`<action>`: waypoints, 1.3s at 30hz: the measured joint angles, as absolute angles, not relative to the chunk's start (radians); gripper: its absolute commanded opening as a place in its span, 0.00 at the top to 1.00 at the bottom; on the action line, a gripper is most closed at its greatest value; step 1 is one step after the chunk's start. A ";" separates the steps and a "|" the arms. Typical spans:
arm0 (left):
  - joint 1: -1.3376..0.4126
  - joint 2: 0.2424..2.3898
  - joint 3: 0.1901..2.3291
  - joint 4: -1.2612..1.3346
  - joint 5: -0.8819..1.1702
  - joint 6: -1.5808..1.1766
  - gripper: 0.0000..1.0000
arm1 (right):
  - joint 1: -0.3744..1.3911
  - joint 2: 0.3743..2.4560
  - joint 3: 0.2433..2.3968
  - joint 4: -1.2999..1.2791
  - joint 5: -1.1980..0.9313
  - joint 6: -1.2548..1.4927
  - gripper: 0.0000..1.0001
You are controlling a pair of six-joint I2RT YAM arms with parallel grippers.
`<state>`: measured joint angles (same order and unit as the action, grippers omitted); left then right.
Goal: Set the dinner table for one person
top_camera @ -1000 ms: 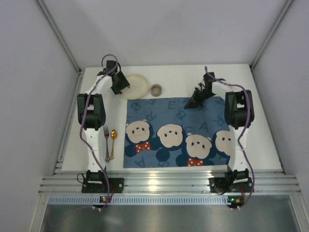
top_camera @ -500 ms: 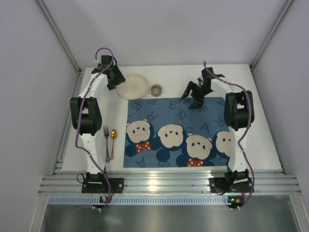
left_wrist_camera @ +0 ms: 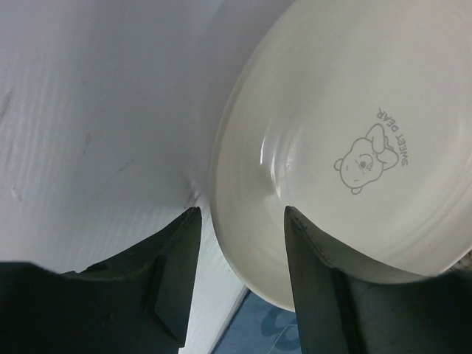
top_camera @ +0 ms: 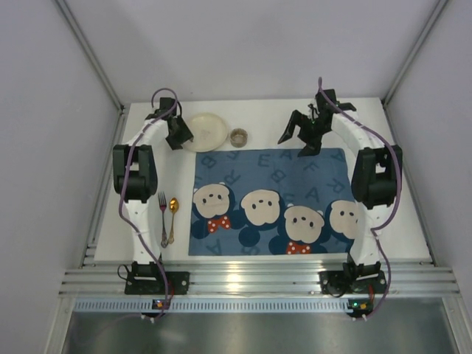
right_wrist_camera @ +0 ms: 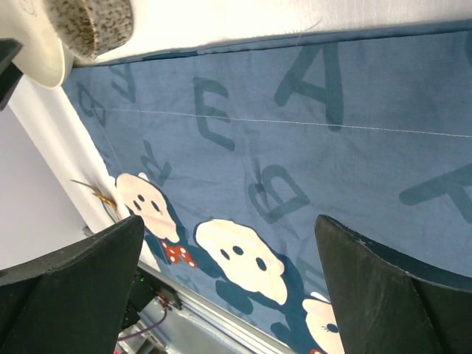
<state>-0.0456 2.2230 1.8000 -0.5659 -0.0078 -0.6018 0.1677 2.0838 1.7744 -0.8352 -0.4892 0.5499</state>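
Observation:
A cream plate [top_camera: 206, 130] with a small bear print [left_wrist_camera: 361, 166] lies at the back left of the white dinner table [top_camera: 265, 112]. My left gripper [top_camera: 180, 137] is at its left edge. Its jaws [left_wrist_camera: 241, 212] are open and straddle the rim: one finger over the bare table, the other over the plate's inside. A speckled cup [top_camera: 238, 137] stands just right of the plate. My right gripper [top_camera: 295, 143] hangs over the far edge of the blue bear placemat [top_camera: 269, 200]. In the right wrist view this gripper [right_wrist_camera: 228, 221] is wide open with nothing between its fingers.
A fork [top_camera: 163, 220] and a gold spoon [top_camera: 172, 215] lie side by side left of the placemat. The cup [right_wrist_camera: 92, 22] and the plate's edge [right_wrist_camera: 37, 53] show at the top left of the right wrist view. Grey walls enclose the table.
My right gripper has gone from shut to wide open and risen toward the back, off the placemat's far edge. My left gripper shifted along the plate's left rim and its jaws narrowed slightly.

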 measured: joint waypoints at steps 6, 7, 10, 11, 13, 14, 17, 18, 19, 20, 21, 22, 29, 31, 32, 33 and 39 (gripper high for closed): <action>-0.046 2.261 1.801 -0.528 0.020 -0.638 0.69 | 0.167 2.060 1.774 -0.839 -0.486 0.529 0.00; -0.046 2.270 1.808 -0.527 0.021 -0.642 0.74 | 0.167 2.060 1.774 -0.840 -0.485 0.527 0.00; -0.044 2.306 1.864 -0.530 0.030 -0.657 1.00 | 0.167 2.060 1.774 -0.844 -0.484 0.524 0.00; -0.042 2.317 1.890 -0.525 0.048 -0.660 1.00 | 0.167 2.060 1.774 -0.846 -0.482 0.523 0.00; -0.040 2.321 1.919 -0.522 0.054 -0.657 1.00 | 0.167 2.060 1.774 -0.852 -0.477 0.522 0.00; -0.040 2.320 1.922 -0.523 0.054 -0.656 1.00 | 0.167 2.060 1.774 -0.854 -0.474 0.519 0.00; -0.040 2.313 1.912 -0.522 0.056 -0.656 1.00 | 0.167 2.060 1.774 -0.858 -0.463 0.515 0.00; -0.041 2.304 1.900 -0.523 0.057 -0.656 1.00 | 0.167 2.060 1.774 -0.858 -0.458 0.513 0.00; -0.044 2.284 1.882 -0.522 0.059 -0.655 1.00 | 0.167 2.060 1.774 -0.858 -0.455 0.512 0.00; -0.045 2.262 1.862 -0.527 0.059 -0.652 1.00 | 0.166 2.060 1.774 -0.859 -0.450 0.511 0.00; -0.047 2.237 1.842 -0.528 0.060 -0.649 1.00 | 0.163 2.060 1.774 -0.860 -0.447 0.511 0.00; -0.051 2.199 1.813 -0.524 0.064 -0.648 1.00 | 0.162 2.060 1.775 -0.860 -0.445 0.511 0.00; -0.137 1.917 1.670 -0.484 0.189 -0.597 1.00 | 0.141 2.060 1.788 -0.865 -0.423 0.512 0.00; -0.186 1.873 1.647 -0.459 0.248 -0.570 1.00 | 0.129 2.060 1.788 -0.864 -0.412 0.512 0.00; -0.212 1.861 1.632 -0.444 0.273 -0.558 1.00 | 0.122 2.059 1.788 -0.867 -0.408 0.512 0.00; -0.243 1.856 1.616 -0.434 0.300 -0.544 1.00 | 0.113 2.059 1.787 -0.868 -0.400 0.512 0.00; -0.465 1.928 1.546 -0.455 0.385 -0.463 1.00 | 0.048 1.980 1.711 -0.873 -0.369 0.509 0.00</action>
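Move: The left gripper, half open and some 3 cm above the plate, has the plate's middle about 5 cm ahead and 8 cm to its right. The cup stands about 20 cm to the hand's right and 3 cm farther out. The blue cloth's middle is some 31 cm right and 26 cm back. From the right hand, the plate lies about 31 cm left, 12 cm ahead and 9 cm lower. Ease the left gripper down and forward onto the plate's left rim, pinch it shut, then lift about 14 cm. Swing the plate some 25 cm right and back past the near side of the cup, turning the wrist about 45 degrees clockwise and sinking again over the cloth. Late on, draw the empty, open right hand away to the right. ##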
